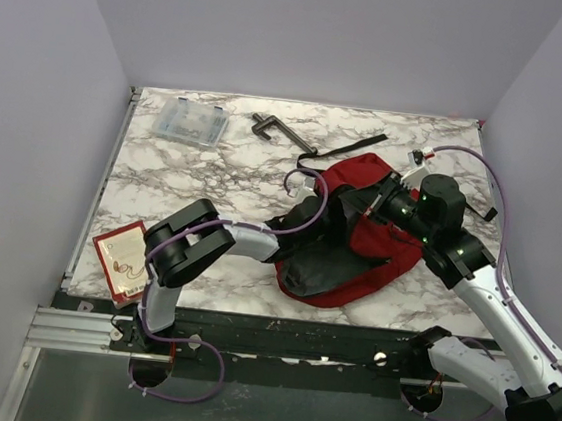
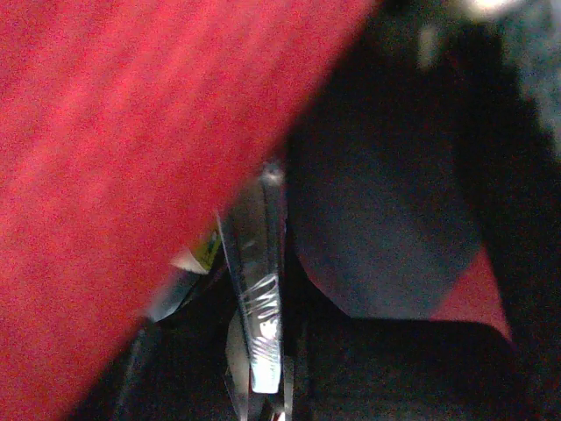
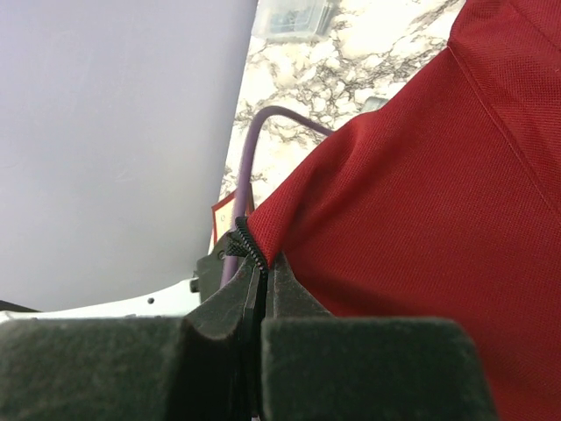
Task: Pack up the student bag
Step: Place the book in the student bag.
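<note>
The red student bag point(image 1: 373, 245) lies open at the table's middle right, its dark lining showing. My left gripper point(image 2: 259, 386) is inside the bag's opening, with red fabric point(image 2: 105, 158) on its left and dark lining around it. It is shut on a thin flat shiny object point(image 2: 261, 307) seen edge-on. In the top view its fingers are hidden in the bag. My right gripper point(image 3: 261, 281) is shut on the bag's zipper edge point(image 3: 250, 246) and holds the red fabric point(image 3: 421, 175) up at the bag's upper rim point(image 1: 372, 208).
A clear plastic box point(image 1: 190, 121) and a black clamp-like tool point(image 1: 270, 127) lie at the back left. A black strap point(image 1: 348, 145) trails behind the bag. A red booklet point(image 1: 123, 259) lies at the front left edge. Walls close in on three sides.
</note>
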You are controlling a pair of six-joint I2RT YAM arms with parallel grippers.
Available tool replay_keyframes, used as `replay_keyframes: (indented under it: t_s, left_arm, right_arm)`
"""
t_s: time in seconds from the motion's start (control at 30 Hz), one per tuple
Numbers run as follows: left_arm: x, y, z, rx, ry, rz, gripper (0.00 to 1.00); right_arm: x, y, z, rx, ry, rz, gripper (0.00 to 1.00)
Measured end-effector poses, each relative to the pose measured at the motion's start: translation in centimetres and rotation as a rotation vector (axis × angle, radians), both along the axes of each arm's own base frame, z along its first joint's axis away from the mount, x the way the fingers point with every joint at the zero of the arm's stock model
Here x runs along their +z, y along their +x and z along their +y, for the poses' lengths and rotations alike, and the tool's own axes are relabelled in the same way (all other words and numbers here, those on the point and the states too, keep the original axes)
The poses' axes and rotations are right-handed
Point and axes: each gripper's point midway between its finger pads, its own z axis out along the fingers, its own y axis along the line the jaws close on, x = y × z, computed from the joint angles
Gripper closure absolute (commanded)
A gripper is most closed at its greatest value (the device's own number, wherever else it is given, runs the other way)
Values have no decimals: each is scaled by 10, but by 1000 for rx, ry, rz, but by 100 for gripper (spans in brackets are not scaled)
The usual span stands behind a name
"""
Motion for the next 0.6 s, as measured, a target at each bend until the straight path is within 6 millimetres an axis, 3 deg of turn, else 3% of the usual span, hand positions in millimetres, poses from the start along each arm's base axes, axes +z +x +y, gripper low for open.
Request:
replay_keyframes:
  t_s: [0.07,0.13,0.27,0.43,0.6]
  left_arm:
    - [-3,6,-7,2,2,1,82]
    - [-9,15,-15,8,-4,9,66]
    - [-29,18,-10,7,33,51,44]
    - [-30,5,-3,-46,76,80,30]
    - [-9,-13,1,-118,98,81,27]
  right_arm:
    - [-1,0,0,-4,4,4,100]
    - [-3,1,0,-9,4,9,99]
    - [-10,2,-3,-27,-6,21,99]
    - [-8,3,-9,-53,-19,-1,99]
    - [-9,4,-12,-64,-50,-14,99]
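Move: The blue book is still between my left fingers. The bag's middle, where it is going, lies about 8 cm to the right of my left hand, 3 cm ahead and 6 cm below. The zipped edge is some 9 cm right, 4 cm back and 16 cm above; the metal tool is about 32 cm ahead, 14 cm left and 11 cm below. From my right hand, which holds that edge, the bag's middle is roughly 6 cm ahead and 22 cm below. With my left hand I push the blue book about 3 cm down into the bag, edging forward and to the right. Near the bottom I start spreading my fingers and let go of the book, then draw back about 3 cm and rise some 2 cm, still opening wide. My right hand keeps its pinch on the zipped edge, easing about 1 cm right and down. ##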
